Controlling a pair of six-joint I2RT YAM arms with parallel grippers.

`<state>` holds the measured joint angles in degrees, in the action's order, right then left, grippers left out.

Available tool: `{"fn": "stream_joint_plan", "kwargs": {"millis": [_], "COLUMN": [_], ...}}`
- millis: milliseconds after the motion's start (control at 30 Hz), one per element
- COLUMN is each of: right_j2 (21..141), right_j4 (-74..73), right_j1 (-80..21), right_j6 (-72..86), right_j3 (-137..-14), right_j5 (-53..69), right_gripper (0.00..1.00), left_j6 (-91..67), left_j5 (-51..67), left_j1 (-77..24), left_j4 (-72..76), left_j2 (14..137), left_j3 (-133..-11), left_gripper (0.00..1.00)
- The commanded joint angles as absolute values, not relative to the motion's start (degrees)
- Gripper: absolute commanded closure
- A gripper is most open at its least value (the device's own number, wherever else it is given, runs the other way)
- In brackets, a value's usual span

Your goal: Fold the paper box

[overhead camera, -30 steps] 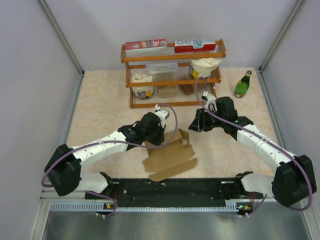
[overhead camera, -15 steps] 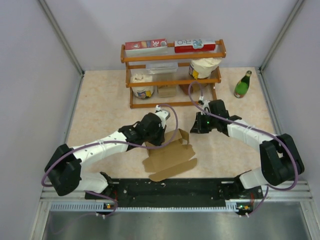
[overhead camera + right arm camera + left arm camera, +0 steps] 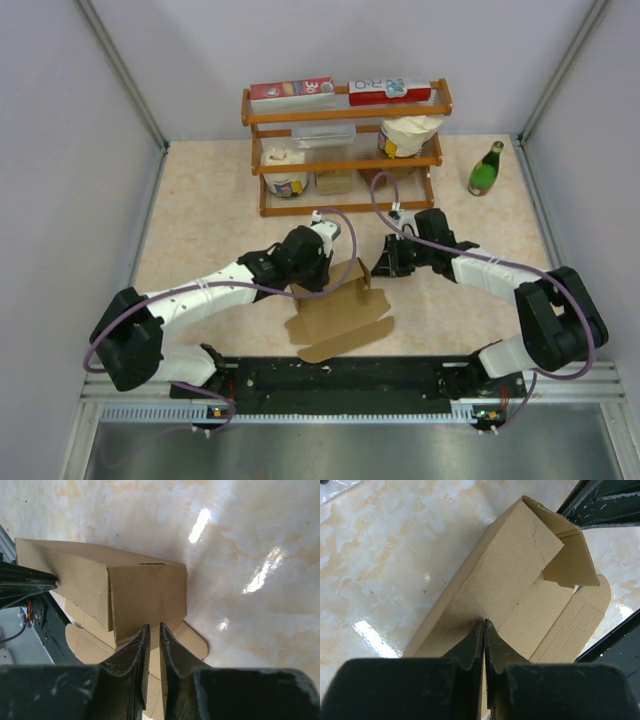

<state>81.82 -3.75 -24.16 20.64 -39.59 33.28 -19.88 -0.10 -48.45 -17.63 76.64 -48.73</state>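
Observation:
The paper box (image 3: pixel 335 312) is plain brown cardboard lying part unfolded on the marble table between the arms. One long wall (image 3: pixel 515 575) stands raised, with an end flap (image 3: pixel 145 597) bent round at its right end. My left gripper (image 3: pixel 316 282) is shut against the left part of that raised wall, the closed tips resting on the cardboard with nothing between them. My right gripper (image 3: pixel 381 268) points at the outer face of the end flap. Its fingertips (image 3: pixel 152 626) reach the flap's lower edge, with only a narrow slit and nothing gripped between them.
A wooden rack (image 3: pixel 345 160) stands at the back with red-and-white cartons (image 3: pixel 292 91) on top and tubs on its shelves. A green bottle (image 3: pixel 486 170) stands at the back right. A black strip (image 3: pixel 340 376) runs along the near table edge. Grey walls close in both sides.
The right arm has swung left up to the box's end flap and its jaws have closed from open. The left arm and its gripper have not moved.

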Motion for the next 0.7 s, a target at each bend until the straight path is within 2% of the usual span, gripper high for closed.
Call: {"fn": "stream_joint_plan", "kwargs": {"millis": [0, 100, 233, 667], "right_j2": [82.70, 82.71, 81.39, 77.70], "right_j4": [0.88, 0.97, 4.03, 12.47], "right_j1": [-26.01, -27.15, -28.04, -29.00], "right_j6": [19.69, 18.99, 18.02, 14.77], "right_j3": [-38.94, -38.32, -36.13, -31.12], "right_j5": [35.95, 35.42, 35.77, 33.84], "right_gripper": [0.87, 0.85, 0.75, 0.64], "left_j6": [-20.04, -19.95, -19.95, -18.98], "left_j5": [-1.32, -1.14, -1.32, -0.70], "left_j1": [-48.52, -48.52, -48.52, -48.52], "left_j4": [-18.10, -18.28, -18.72, -20.65], "left_j2": [77.70, 77.78, 77.87, 77.61], "left_j3": [-49.83, -50.18, -50.71, -53.17], "left_gripper": [0.96, 0.96, 0.96, 0.95]}}
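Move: At the box's right end, the upright end flap stands about 2 cm to the left of the right fingertips and 1 cm nearer the base, level with them. The folded long wall has its middle some 10 cm to the right hand's left and 1 cm back; the flat front flap lies about 15 cm back, 6 cm left and 5 cm below. From the left hand, that end flap is roughly 9 cm right, 1 cm ahead and 2 cm lower. Sliding back towards the base along the outside of the end flap, the right fingertips travel about 2.5 cm and edge left, turning slightly counter-clockwise. They sink some 2 cm on the way, then lift a touch at the end, pushing the flap inward while the fingers part from nearly shut to about a third open. The left hand stays with shut fingertips on the folded long wall. ##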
